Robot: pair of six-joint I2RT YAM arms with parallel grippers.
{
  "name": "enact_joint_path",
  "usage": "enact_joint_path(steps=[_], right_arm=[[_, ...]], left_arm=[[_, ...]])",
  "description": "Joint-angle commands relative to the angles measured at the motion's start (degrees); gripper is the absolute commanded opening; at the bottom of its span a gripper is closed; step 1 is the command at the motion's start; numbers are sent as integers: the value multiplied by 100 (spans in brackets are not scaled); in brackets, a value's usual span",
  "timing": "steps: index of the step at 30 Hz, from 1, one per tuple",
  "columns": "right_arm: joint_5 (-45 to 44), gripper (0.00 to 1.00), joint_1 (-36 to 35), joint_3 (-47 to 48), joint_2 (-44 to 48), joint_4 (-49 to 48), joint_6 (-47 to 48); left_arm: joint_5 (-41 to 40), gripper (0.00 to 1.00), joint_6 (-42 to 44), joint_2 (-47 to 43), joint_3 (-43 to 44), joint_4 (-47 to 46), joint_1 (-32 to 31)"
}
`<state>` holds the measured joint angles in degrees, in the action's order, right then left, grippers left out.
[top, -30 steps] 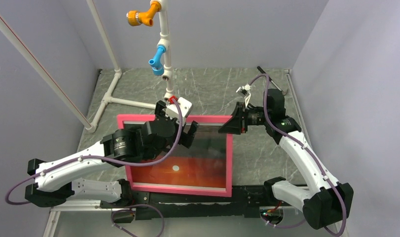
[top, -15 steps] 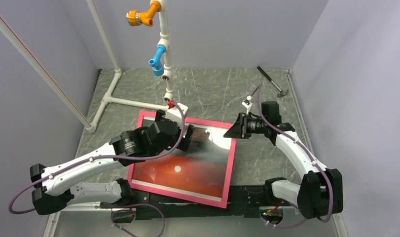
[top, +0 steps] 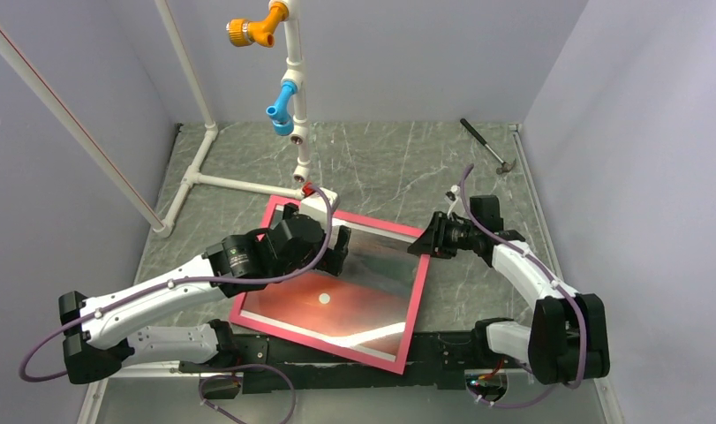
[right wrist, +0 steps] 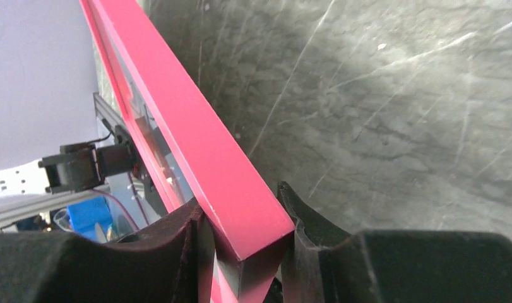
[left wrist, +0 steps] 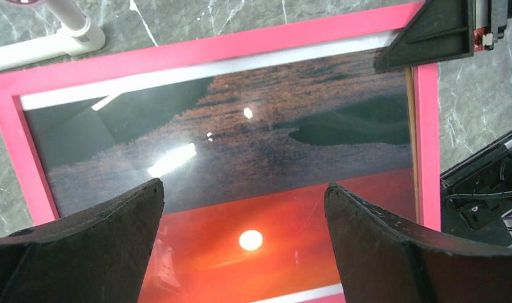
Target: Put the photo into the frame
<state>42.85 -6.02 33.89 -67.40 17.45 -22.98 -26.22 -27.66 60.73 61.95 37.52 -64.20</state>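
Note:
The frame (top: 414, 296), pink-red, lies skewed in the middle of the table with the photo (top: 336, 291) inside it, orange sky and white sun facing up. In the left wrist view the photo (left wrist: 240, 145) fills the frame (left wrist: 177, 53) under a glossy reflection. My left gripper (top: 332, 252) hovers open over the photo's far part, its jaws (left wrist: 244, 186) wide apart and holding nothing. My right gripper (top: 427, 243) is at the frame's far right corner. In the right wrist view both fingers of that gripper (right wrist: 240, 202) press on the frame's corner (right wrist: 196, 132).
A white pipe stand (top: 239, 183) with orange and blue fittings rises just behind the frame's far left corner. A small hammer (top: 488, 147) lies at the back right. Grey walls close in on both sides.
The frame has turned clockwise on the table, its far right corner swinging nearer and rightward with the right gripper. The left gripper came down and stayed open.

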Motion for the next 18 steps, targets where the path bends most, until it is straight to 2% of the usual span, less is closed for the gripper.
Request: enact_joint_path(steps=[1,3,6,10,13,17,18], right_arm=[[-1939,13,254,101,-173,-1260,502],[-1938,16,294,174,-372,-1278,512],[-1921,27,380,340,-694,-1180,584],[-1883,55,514,546,-1034,-1002,642],[-2016,66,541,579,-1034,-934,645],[-2211,77,545,579,-766,-819,746],[-2237,82,543,595,-694,-780,777]], left_arm=[[186,99,-284,30,-142,-161,21],[228,99,-429,27,-273,-180,22],[261,99,-710,-23,-555,-261,22],[387,99,-1119,-56,-925,-345,22],[523,99,-1417,-25,-1156,-393,22],[640,99,-1899,33,-1383,-347,22],[658,99,-2055,37,-1457,-335,22]])
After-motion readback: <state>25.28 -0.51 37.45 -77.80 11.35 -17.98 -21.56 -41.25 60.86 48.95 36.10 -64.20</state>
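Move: My right hand still holds the pink frame by its far right corner, tilted; the frame's middle is about 20 cm to this hand's left, 9 cm back and 4 cm lower. The hammer lies some 26 cm ahead and 17 cm to the right. Below my open left hand, roughly 20 cm down and 2 cm right, is the frame's middle; the white pipe corner is about 21 cm ahead of the left hand and 4 cm left. I ease the held corner down and forward a couple of centimetres with my right hand, then spread its fingers and let go, drawing off to the right and forward, about 7 cm each way in all and 4 cm lower, rolling and turning clockwise. Meanwhile my left hand, wide open, sinks some 9 cm towards the frame and back 3 cm, tipping about 15 degrees further down. ##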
